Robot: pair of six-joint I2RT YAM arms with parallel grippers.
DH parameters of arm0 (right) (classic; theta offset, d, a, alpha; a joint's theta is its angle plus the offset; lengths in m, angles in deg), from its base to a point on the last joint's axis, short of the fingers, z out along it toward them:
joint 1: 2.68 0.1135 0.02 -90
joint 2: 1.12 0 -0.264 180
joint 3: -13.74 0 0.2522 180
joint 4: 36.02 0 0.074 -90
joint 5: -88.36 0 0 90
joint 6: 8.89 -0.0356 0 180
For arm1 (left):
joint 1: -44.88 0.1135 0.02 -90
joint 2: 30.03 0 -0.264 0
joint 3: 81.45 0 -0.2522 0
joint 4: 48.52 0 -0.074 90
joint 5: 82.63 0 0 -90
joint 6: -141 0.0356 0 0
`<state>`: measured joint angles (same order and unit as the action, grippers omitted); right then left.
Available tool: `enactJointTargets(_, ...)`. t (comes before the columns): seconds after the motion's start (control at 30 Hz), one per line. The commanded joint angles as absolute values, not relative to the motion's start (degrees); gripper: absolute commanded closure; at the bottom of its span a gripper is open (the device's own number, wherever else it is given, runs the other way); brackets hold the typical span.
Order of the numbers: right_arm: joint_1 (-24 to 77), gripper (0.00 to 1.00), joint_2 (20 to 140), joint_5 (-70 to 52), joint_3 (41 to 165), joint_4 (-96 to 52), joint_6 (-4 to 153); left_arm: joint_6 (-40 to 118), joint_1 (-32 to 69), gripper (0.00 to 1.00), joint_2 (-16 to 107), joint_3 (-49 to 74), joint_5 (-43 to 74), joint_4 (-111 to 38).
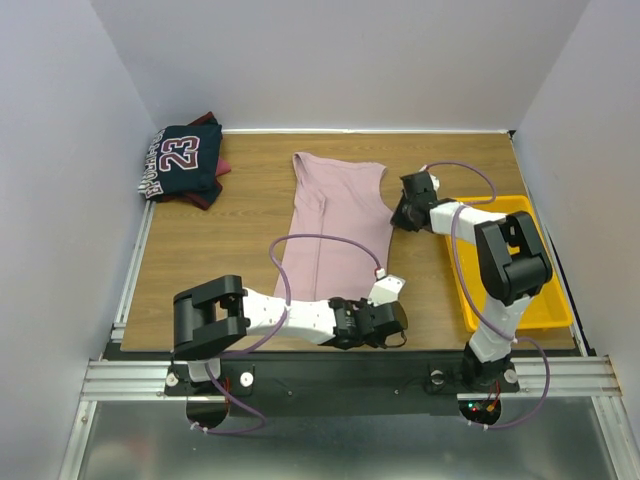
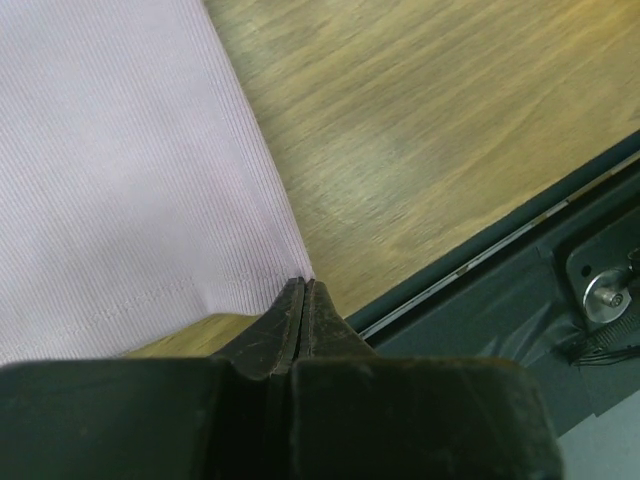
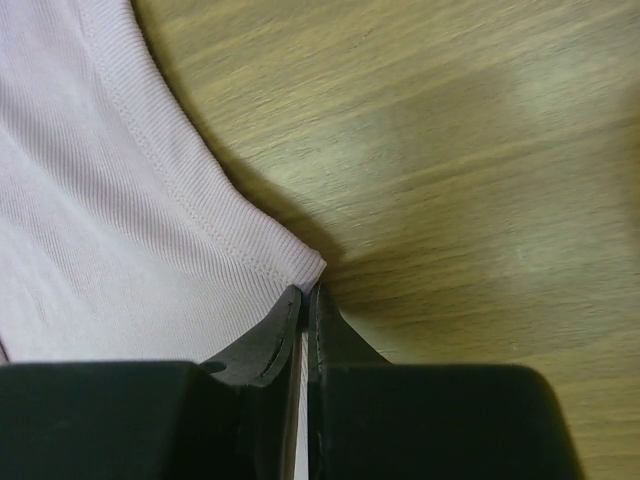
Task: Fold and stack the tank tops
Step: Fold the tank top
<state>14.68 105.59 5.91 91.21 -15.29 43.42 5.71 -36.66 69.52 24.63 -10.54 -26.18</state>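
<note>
The dusty pink tank top (image 1: 335,225) lies on the wooden table with its left side folded inward, neckline at the far end. My left gripper (image 1: 392,320) is shut on its near right hem corner, seen close in the left wrist view (image 2: 303,286) with the pink cloth (image 2: 120,180) running up to the tips. My right gripper (image 1: 399,216) is shut on the top's right armhole corner; in the right wrist view (image 3: 308,292) the seamed pink edge (image 3: 90,200) enters the jaws. The navy "23" tank top (image 1: 185,160) lies folded on the maroon one (image 1: 218,183) at the far left corner.
A yellow plastic tray (image 1: 545,305) sits at the right edge of the table, beside the right arm. White walls enclose the table on three sides. The black rail (image 2: 520,290) runs along the near table edge.
</note>
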Motion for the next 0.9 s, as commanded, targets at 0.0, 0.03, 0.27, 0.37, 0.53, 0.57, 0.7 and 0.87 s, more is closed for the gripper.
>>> enactJointTargets(0.0, 14.5, 1.00, 101.8, 11.6, 91.3, -15.7, 45.7, 6.0, -37.2, 1.00, 66.9, 24.2, -10.6, -28.0)
enactJointTargets(0.03, 14.6, 1.00, 101.7, 11.5, 91.7, -15.4, 45.9, 5.7, -37.0, 1.00, 65.6, 24.8, -11.1, -28.5)
enactJointTargets(0.27, 17.4, 1.00, 102.9, 11.9, 98.6, -12.5, 46.6, 3.3, -33.9, 1.00, 59.8, 32.0, -10.9, -31.2)
enactJointTargets(0.37, 19.2, 1.00, 104.6, 12.3, 102.2, -11.1, 46.2, 2.2, -32.6, 1.00, 57.0, 35.2, -10.6, -32.0)
enactJointTargets(0.53, 21.9, 0.99, 108.3, 12.9, 107.1, -9.8, 44.9, -0.4, -29.1, 1.00, 51.9, 40.1, -9.7, -32.7)
enactJointTargets(0.57, 22.3, 1.00, 109.1, 12.9, 108.1, -9.8, 44.7, -1.1, -28.7, 1.00, 51.2, 41.9, -9.6, -32.8)
enactJointTargets(0.7, 25.0, 1.00, 112.9, 13.0, 114.3, -9.1, 43.5, -3.7, -26.1, 1.00, 46.9, 46.5, -9.0, -33.0)
enactJointTargets(0.87, 27.2, 1.00, 118.0, 12.8, 120.4, -8.3, 42.6, -4.7, -22.8, 1.00, 41.9, 50.2, -7.8, -32.7)
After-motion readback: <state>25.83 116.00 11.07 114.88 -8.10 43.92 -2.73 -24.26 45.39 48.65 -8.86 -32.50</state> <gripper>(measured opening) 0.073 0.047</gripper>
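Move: From the left hand, which pinches the right side's hem corner, the near end of the folded-in left panel lies about 24 cm left, 6 cm ahead and a few cm lower. From the right hand, already closed on the side edge at the armhole, the panel's far part is roughly 20 cm left, 6 cm ahead and 2 cm lower; the neck edge is 13 cm ahead, 13 cm left; the yellow bin's middle is some 26 cm right, 11 cm back. Carrying the pinched right edge of the tank top inward, both hands sweep together some 10 cm left and 5 cm forward, towards the folded-in left panel. The right hand arcs up nearly 7 cm, then starts sinking; the left rises only about 2 cm and turns some 15 degrees counter-clockwise. All fingers stay shut on the cloth. ##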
